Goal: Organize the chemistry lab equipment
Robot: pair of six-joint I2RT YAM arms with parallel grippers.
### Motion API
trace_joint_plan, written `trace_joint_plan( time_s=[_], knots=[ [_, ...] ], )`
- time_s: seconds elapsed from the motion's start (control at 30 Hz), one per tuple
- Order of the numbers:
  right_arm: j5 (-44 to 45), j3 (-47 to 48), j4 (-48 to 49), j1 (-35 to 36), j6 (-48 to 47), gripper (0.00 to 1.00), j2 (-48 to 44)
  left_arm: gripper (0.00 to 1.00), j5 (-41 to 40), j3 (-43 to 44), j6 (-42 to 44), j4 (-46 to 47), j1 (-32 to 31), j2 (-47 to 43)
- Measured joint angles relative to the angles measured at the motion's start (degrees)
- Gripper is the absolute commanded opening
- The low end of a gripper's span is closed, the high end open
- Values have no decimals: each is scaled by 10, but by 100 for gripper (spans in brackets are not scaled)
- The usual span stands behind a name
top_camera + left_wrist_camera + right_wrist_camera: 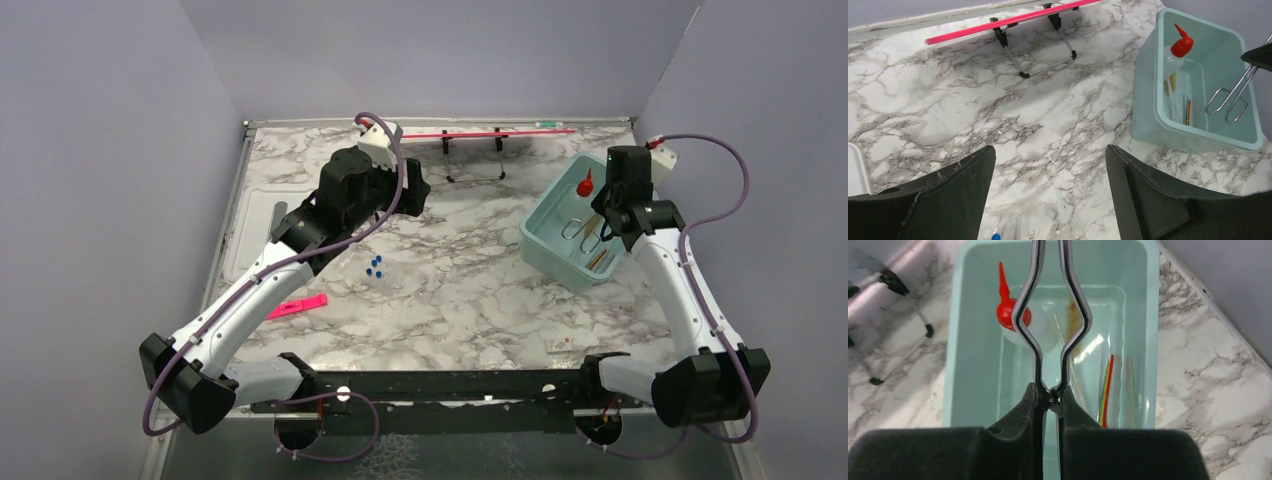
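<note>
My right gripper is shut on the hinge end of the metal forceps, which hang over the teal bin. Inside the bin lie the squeeze bottle with red nozzle, a tan brush, a striped green-handled tool and thin rods. Blue-capped tubes lie on the marble mid-table. My left gripper is open and empty above the table, with one tube's blue cap at the bottom edge of its view. From the left wrist the forceps show over the bin.
A long red rod on a black stand runs along the back edge. A flat pink strip lies near the left arm. A white tray sits at the left edge. A small white piece lies near the front right.
</note>
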Motion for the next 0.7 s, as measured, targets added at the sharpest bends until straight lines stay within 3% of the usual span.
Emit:
trace_joint_plan(
  time_s=[0.33, 0.7],
  knots=[
    [-26, -43, -5, -28, 8, 1, 74, 84, -12, 0, 2, -15, 5, -5],
    [-40, -93, 17, -31, 26, 19, 144, 84, -28, -1, 2, -23, 16, -5]
  ],
)
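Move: From the right gripper, which already grips the metal tongs, the middle of the blue bin lies roughly 17 cm below and 2 cm ahead. In the bin, the red-capped wash bottle is about 9 cm ahead and 2 cm left of that gripper, the brush some 6 cm ahead and 2 cm right, and the coloured sticks about 2 cm back and 3 cm right. From the empty left gripper the bin is about 4 cm ahead, 34 cm right and 25 cm below. Lower the right gripper about 14 cm, nearly straight down into the blue bin, keeping the metal tongs pinched between the fingertips. As it sinks, tip the fingers some 20 degrees further downward, staying back from the wash bottle, and ease off the descent towards the end. ##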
